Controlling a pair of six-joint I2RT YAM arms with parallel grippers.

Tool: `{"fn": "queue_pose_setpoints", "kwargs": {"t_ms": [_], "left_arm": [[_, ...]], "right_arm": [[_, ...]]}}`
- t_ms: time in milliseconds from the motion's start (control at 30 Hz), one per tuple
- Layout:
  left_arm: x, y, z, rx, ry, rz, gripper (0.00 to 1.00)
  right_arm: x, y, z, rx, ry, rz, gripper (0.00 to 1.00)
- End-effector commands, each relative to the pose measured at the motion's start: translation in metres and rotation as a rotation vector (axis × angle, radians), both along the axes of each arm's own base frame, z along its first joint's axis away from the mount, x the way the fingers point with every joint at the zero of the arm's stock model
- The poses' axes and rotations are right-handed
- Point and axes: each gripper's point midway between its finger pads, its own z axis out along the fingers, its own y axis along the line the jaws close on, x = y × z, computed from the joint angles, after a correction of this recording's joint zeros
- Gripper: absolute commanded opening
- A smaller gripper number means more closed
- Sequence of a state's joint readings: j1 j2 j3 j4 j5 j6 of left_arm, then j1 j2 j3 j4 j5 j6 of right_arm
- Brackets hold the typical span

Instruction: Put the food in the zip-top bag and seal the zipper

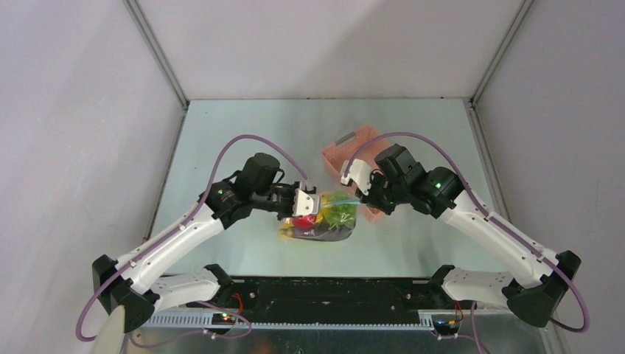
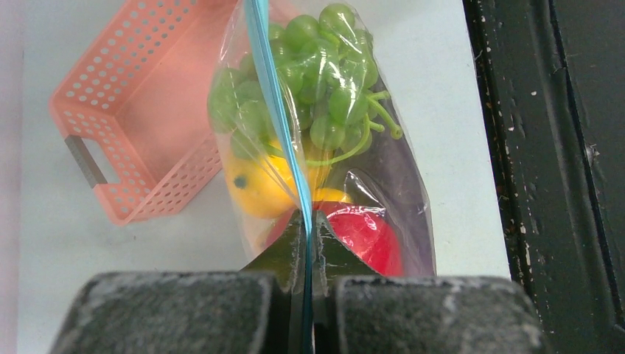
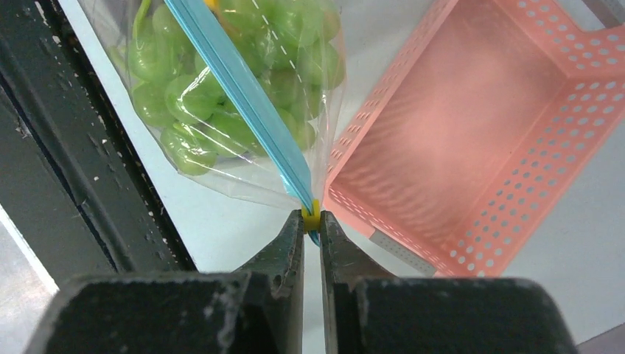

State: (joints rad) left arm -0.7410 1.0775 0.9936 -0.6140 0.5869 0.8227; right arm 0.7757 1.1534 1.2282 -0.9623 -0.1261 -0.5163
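The clear zip-top bag (image 1: 324,217) sits mid-table, held up between both arms, with the food inside: green grapes (image 2: 324,81), a yellow piece (image 2: 254,188), a red round fruit (image 2: 365,232) and dark pieces low down. Its light blue zipper (image 2: 276,110) runs straight away from my left gripper (image 2: 304,221), which is shut on the strip's near end. At the other end my right gripper (image 3: 312,221) is shut on the small yellow slider (image 3: 312,218) of the zipper (image 3: 243,103). In the top view the left gripper (image 1: 308,202) and right gripper (image 1: 359,198) flank the bag.
A pink perforated basket (image 1: 355,164) stands just behind and right of the bag, close to my right gripper; it looks empty in the wrist views (image 3: 479,133). A black rail (image 1: 332,295) runs along the table's near edge.
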Motion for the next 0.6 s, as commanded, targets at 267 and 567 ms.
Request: {"fn": "queue_pose_setpoints", "kwargs": {"t_ms": [267,567], "left_arm": [[-0.014,0.020,-0.015,0.073,0.114,0.035,0.00],[0.010,0.010,0.019,-0.037,0.038,0.145,0.16]], "right_arm": [[0.010,-0.031,0.029,-0.030,-0.167,-0.035,0.37],[0.012,-0.015,0.104,0.373,-0.467,-0.068,0.97]]}}
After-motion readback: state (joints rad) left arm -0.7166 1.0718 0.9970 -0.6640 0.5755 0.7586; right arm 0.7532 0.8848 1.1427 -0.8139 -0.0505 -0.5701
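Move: The right gripper pinches the yellow slider at the right end of the blue zipper, right at its hand point. From that hand, the grapes in the bag are about 7 cm to the left, 4 cm back and 7 cm down, and the basket's middle is about 11 cm ahead, 2 cm right and 12 cm down. From the left gripper, which pinches the zipper's other part, the slider is about 14 cm to the right and 1 cm ahead. Open the right gripper nearly all the way to let go of the slider and zipper end, then lift it clear by about 6 cm, easing 2 to 3 cm to the right and tilting the fingertips up some 20 degrees. Keep the left fingers shut on the zipper, letting that hand give only about 1 cm to the left. ##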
